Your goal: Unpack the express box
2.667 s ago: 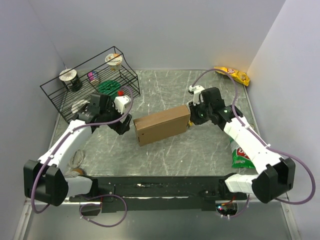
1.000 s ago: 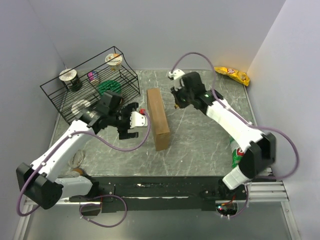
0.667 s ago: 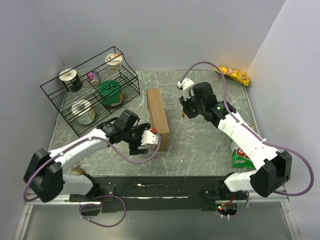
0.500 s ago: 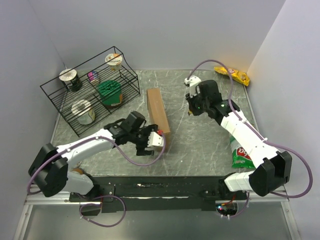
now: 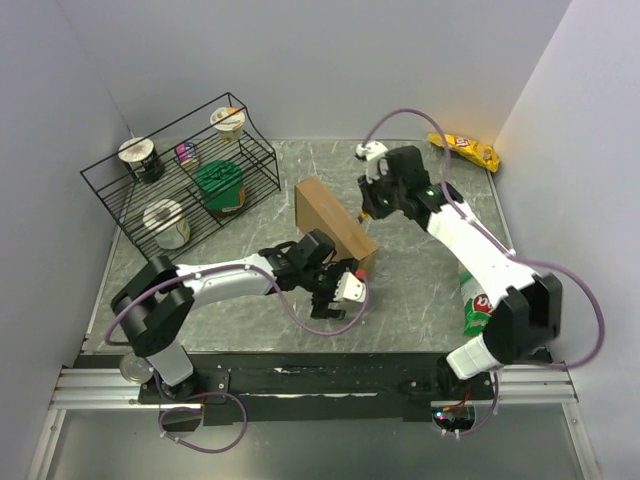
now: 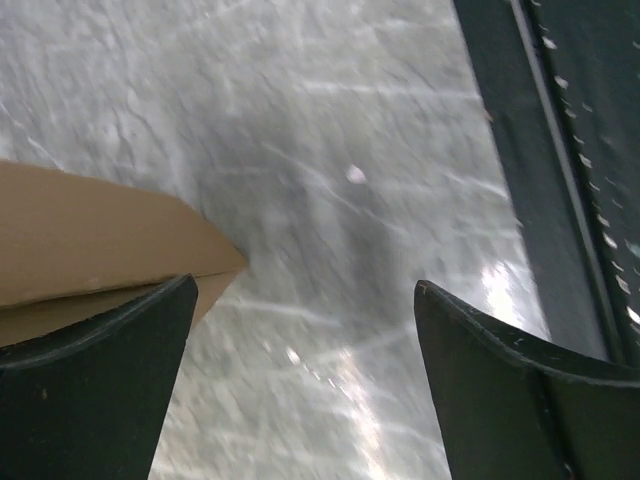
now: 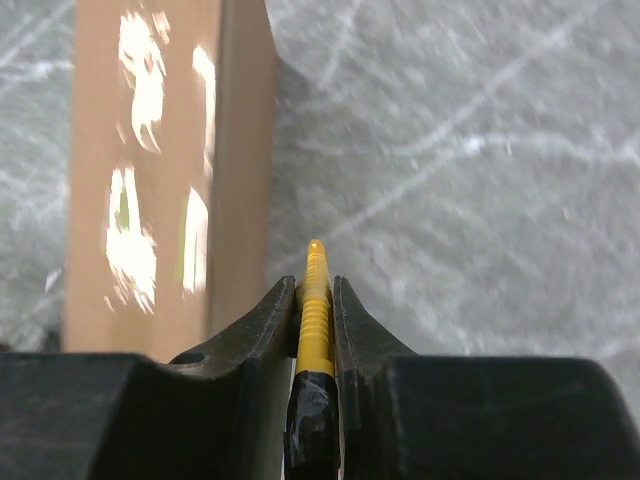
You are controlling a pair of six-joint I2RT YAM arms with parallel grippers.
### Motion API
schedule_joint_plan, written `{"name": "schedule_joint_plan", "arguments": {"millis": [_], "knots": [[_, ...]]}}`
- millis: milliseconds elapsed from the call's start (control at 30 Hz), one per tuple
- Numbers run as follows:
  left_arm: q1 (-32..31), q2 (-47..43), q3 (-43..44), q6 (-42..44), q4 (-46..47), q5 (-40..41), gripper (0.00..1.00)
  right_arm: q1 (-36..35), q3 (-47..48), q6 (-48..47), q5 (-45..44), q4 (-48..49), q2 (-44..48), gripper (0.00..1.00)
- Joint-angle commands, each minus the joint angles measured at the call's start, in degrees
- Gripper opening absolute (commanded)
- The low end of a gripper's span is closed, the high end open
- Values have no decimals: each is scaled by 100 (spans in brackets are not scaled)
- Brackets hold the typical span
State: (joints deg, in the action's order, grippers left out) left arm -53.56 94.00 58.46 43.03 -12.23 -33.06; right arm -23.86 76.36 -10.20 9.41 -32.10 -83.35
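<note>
The express box (image 5: 335,222) is a plain brown carton in the middle of the table, standing on its narrow edge with a narrow face turned up. My left gripper (image 5: 340,296) is open at its near right corner. In the left wrist view that corner of the express box (image 6: 100,235) pokes in beside the left finger (image 6: 95,390), and bare table lies between the fingertips of the left gripper (image 6: 305,284). My right gripper (image 5: 366,208) hovers at the box's far right side, shut on a yellow ridged tool (image 7: 316,300) with black tape. The express box (image 7: 165,170) lies left of the right gripper (image 7: 315,287).
A black wire basket (image 5: 118,196) at the back left holds cups and a green container (image 5: 220,187). A yellow snack bag (image 5: 466,150) lies at the back right and a green bag (image 5: 480,312) by the right arm. A black rail (image 6: 580,180) runs along the table's near edge.
The box has turned on the table, its near end swinging right, still standing on its narrow edge. My left gripper has slid right to its near corner. My right gripper has moved left toward the box.
</note>
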Motion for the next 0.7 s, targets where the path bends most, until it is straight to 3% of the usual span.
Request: {"name": "schedule_joint_plan", "arguments": {"millis": [0,133,300,433,533,667], "knots": [[-163,417,499,-137,688,46,100,-32,748,-44,-167,397,-540,0],[-322,892,1158,-136,266,-86,97,135,950,-123,-509,546,-656,0],[-85,411,1485,-277,-849,-446,96,346,1224,-386,-536,328,-612,0],[819,-1255,635,-637,-809,-158,96,522,1022,-325,-878,213,-376,0],[1363,-1927,525,-1155,-395,954,96,566,461,-386,-1132,90,186,0],[2243,-1430,1465,-2013,-832,1346,96,628,-575,-448,-1353,-120,1248,0]]}}
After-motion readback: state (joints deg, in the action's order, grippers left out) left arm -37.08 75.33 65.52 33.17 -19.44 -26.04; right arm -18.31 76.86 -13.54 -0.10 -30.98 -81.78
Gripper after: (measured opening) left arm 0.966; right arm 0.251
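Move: Just in front of the open left hand is the near end of the express box, which stands on its long edge; its middle is about 14 cm ahead, 2 cm left and roughly level in height. A green tub sits some 24 cm ahead and 29 cm left of that hand. From the right hand, holding the yellow knife, the box's middle is about 3 cm back, 7 cm left and 13 cm below; a yellow bag lies some 17 cm ahead, 22 cm right and 20 cm below. Sweeping some 5 cm to the right with fingers wide, the left hand nudges the box's near end with its forward finger, then turns back and swings up about 15 cm, left and forward, turning counter-clockwise, to come clear on the box's left side. The right hand keeps its grip on the knife and goes forward and right, away from the box, finally easing back. ##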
